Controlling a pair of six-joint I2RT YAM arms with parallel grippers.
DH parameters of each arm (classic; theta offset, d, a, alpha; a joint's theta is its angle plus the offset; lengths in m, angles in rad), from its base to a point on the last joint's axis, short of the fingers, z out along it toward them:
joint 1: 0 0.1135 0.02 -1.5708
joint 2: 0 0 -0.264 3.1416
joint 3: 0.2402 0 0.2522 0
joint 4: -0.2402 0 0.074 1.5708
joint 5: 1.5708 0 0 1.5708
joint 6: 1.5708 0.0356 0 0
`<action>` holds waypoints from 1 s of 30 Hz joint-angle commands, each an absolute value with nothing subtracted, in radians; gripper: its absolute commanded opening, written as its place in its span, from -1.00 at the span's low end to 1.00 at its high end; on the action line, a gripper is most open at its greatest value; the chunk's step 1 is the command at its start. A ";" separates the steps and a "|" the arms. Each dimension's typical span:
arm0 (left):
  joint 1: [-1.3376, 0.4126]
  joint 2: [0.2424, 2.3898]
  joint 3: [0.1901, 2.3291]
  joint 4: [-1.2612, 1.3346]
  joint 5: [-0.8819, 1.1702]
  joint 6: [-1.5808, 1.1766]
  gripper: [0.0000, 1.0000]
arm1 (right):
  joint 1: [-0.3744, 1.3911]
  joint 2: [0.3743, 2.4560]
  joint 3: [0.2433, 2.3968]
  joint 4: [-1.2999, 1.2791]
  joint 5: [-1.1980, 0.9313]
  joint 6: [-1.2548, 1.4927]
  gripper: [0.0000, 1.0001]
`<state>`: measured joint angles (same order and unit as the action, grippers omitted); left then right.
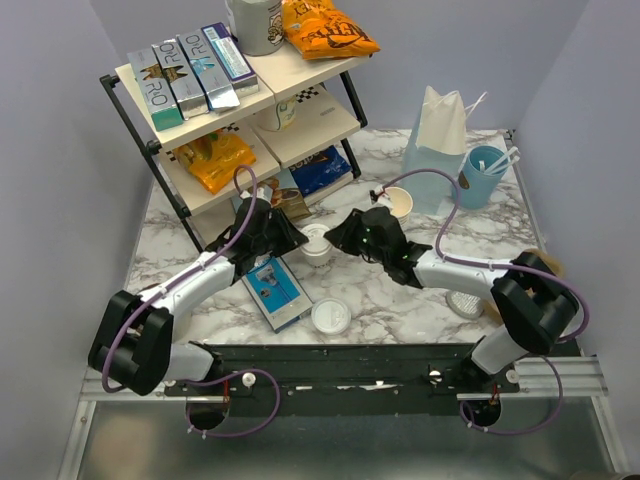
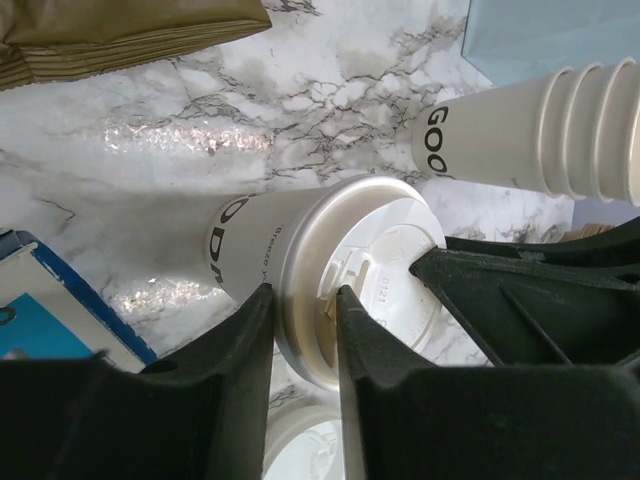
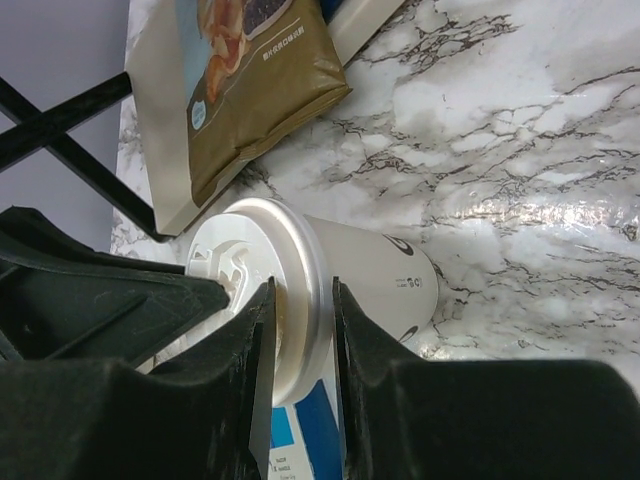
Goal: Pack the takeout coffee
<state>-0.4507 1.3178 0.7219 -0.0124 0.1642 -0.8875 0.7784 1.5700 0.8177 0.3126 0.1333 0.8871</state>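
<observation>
The takeout coffee (image 1: 318, 243), a cream paper cup with a white sip lid, stands on the marble table between both arms. In the left wrist view its body (image 2: 250, 240) and lid (image 2: 375, 265) fill the middle. My left gripper (image 2: 300, 322) is shut on the lid's rim, one finger outside, one on top. From the opposite side my right gripper (image 3: 302, 320) is shut on the same rim, the cup (image 3: 375, 272) beyond it. From above, the left gripper (image 1: 300, 238) and right gripper (image 1: 337, 237) meet at the cup.
A stack of lidless cups (image 1: 398, 203) lies right of the coffee, and a loose lid (image 1: 331, 316) and blue box (image 1: 275, 290) lie near the front. A shelf rack (image 1: 240, 110) stands back left. A blue bag (image 1: 435, 150) and blue holder (image 1: 485, 175) stand back right.
</observation>
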 commanded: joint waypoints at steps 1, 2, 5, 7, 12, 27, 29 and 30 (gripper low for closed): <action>-0.443 1.305 0.692 -0.149 0.130 -0.802 -0.09 | 0.793 1.542 0.810 0.226 0.161 0.879 -0.82; -0.443 1.307 0.709 -0.161 0.132 -0.798 -0.03 | 0.792 1.530 0.807 0.222 0.169 0.890 -0.74; -0.443 1.302 0.721 -0.166 0.153 -0.784 0.14 | 0.792 1.505 0.839 0.186 0.175 0.897 -0.51; -0.443 1.295 0.724 -0.160 0.175 -0.778 0.27 | 0.793 1.505 0.862 0.143 0.192 0.893 -0.36; -0.443 1.261 0.747 -0.169 0.181 -0.770 0.60 | 0.792 1.491 0.907 0.111 0.216 0.893 -0.06; -0.443 1.178 0.890 -0.288 0.180 -0.713 0.98 | 0.792 1.358 0.963 0.005 0.334 0.752 0.57; -0.443 1.129 0.913 -0.320 0.147 -0.707 0.98 | 0.792 1.296 0.960 0.005 0.357 0.692 0.64; -0.443 1.109 0.917 -0.360 0.128 -0.704 0.98 | 0.792 1.276 0.957 -0.029 0.365 0.672 0.66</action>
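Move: The lidded coffee cup stands upright between the two hands, both still pinching its rim from opposite sides: its middle is about 3 cm to the left hand's right and 3 cm to the right hand's left, straight across and roughly 5 cm lower. From the left hand, the blue box lies about 11 cm back and 8 cm left, the spare lid some 18 cm back and 7 cm right, and the cup stack about 6 cm ahead and 24 cm right. The left hand lets go of the coffee cup's rim first, spreading its fingers from about a third to fully open as it eases a centimetre or two back and left, then lifts roughly 5 cm above the lid. The right hand keeps its pinch a little longer while easing slightly back, then opens wide too and climbs some 6 cm, backing off about 3 cm to the right with a slight tilt, so that both hands come clear of the cup. ##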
